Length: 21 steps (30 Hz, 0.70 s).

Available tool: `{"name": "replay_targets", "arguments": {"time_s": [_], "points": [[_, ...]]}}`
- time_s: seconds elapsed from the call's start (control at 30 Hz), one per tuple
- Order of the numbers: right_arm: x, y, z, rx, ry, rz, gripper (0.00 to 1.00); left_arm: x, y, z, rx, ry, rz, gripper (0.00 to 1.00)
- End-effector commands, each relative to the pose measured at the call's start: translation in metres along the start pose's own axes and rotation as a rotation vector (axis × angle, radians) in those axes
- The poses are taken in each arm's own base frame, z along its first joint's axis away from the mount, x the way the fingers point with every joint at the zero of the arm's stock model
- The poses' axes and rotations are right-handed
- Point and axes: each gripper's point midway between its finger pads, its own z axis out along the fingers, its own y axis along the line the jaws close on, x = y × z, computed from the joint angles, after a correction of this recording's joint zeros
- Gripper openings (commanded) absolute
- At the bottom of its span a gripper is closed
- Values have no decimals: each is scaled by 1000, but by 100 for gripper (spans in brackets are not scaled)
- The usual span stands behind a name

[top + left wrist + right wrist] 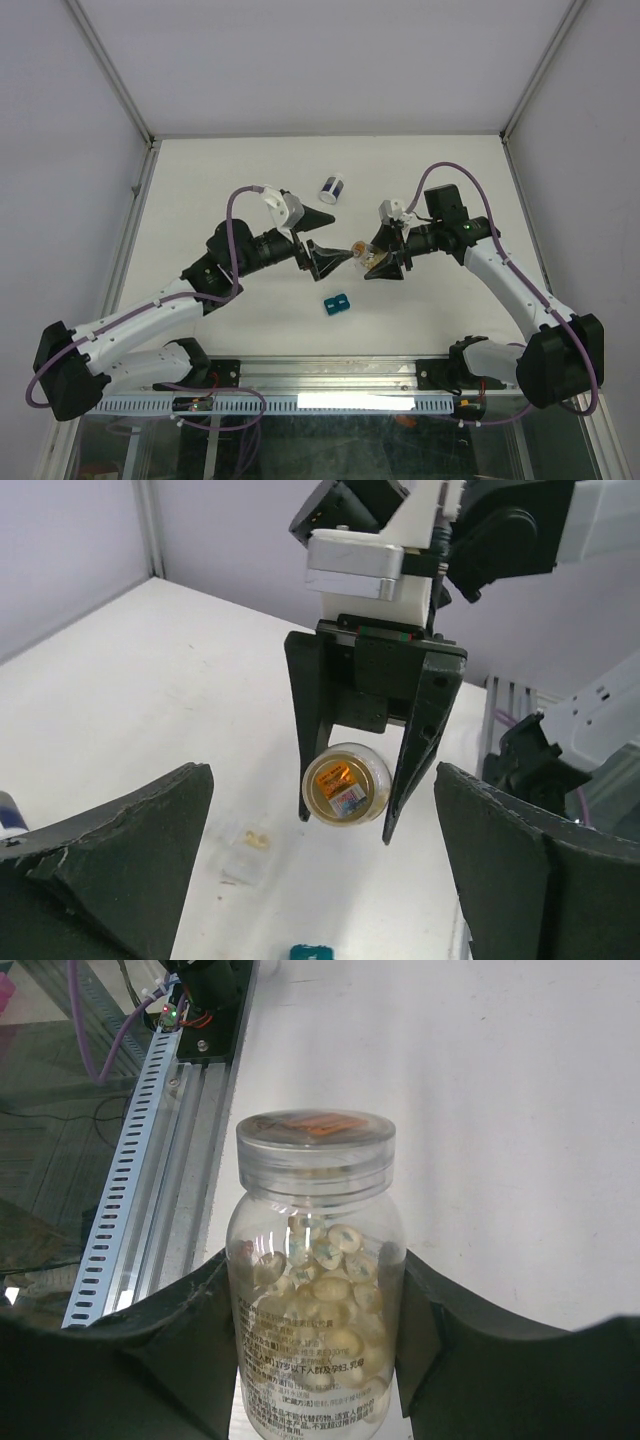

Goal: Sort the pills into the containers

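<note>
My right gripper (pixel 318 1260) is shut on a clear pill bottle (pixel 315 1300) filled with pale yellow capsules, its lid (pixel 314 1130) bearing an orange label. In the top view the bottle (pixel 362 250) hangs above the table between both grippers. My left gripper (pixel 322 775) is open wide and faces the lid (pixel 345 783) without touching it. On the table below lies a small see-through container (pixel 243 860) with tiny orange-brown pills (pixel 256 838) in its far part. In the top view the left gripper (pixel 325 258) and right gripper (pixel 380 265) nearly meet.
A white jar with a dark-blue band (pixel 332 188) lies at the back of the table. A small teal block (pixel 335 303) sits near the front, also low in the left wrist view as the teal block (pixel 310 952). A metal rail (pixel 130 1160) runs along the near edge.
</note>
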Motion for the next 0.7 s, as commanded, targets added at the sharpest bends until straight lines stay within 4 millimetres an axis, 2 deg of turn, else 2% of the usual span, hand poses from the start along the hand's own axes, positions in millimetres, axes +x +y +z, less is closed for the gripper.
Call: {"name": "replay_targets", "arguments": {"time_s": [0.0, 0.1, 0.17, 0.5, 0.67], "points": [[-24, -7, -3, 8, -39, -79, 0, -5, 8, 7, -89, -20, -244, 90], [-23, -6, -3, 7, -38, -76, 0, 2, 5, 17, -83, 35, -313, 74], [-23, -7, -3, 8, -37, -75, 0, 7, 3, 23, -78, 69, -330, 69], [-22, -7, -3, 7, -36, -74, 0, 19, -14, 40, -21, 140, -336, 66], [-22, -7, -3, 7, -36, -74, 0, 26, -18, 45, -16, 183, -334, 61]]}}
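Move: The lid of the pill jar faces the left hand: about 4 cm to its right, 5 cm below it and level with it in the forward direction. From the left hand, the teal pill case lies roughly 6 cm back and 1 cm right, the white bottle about 28 cm ahead and 1 cm left, and the clear tray some 20 cm ahead and 21 cm right, all about 20 cm lower. From the right hand, the lid is about 5 cm left, 1 cm ahead and 2 cm higher. Down and to the right, about 4 cm each way, the left hand returns to the jar's lid, sinking first and then sliding right, while its fingers tip down some 20 degrees. They narrow from wide open to around two thirds, coming to either side of the lid without shutting on it. The right hand stays still and keeps its grip on the jar. ##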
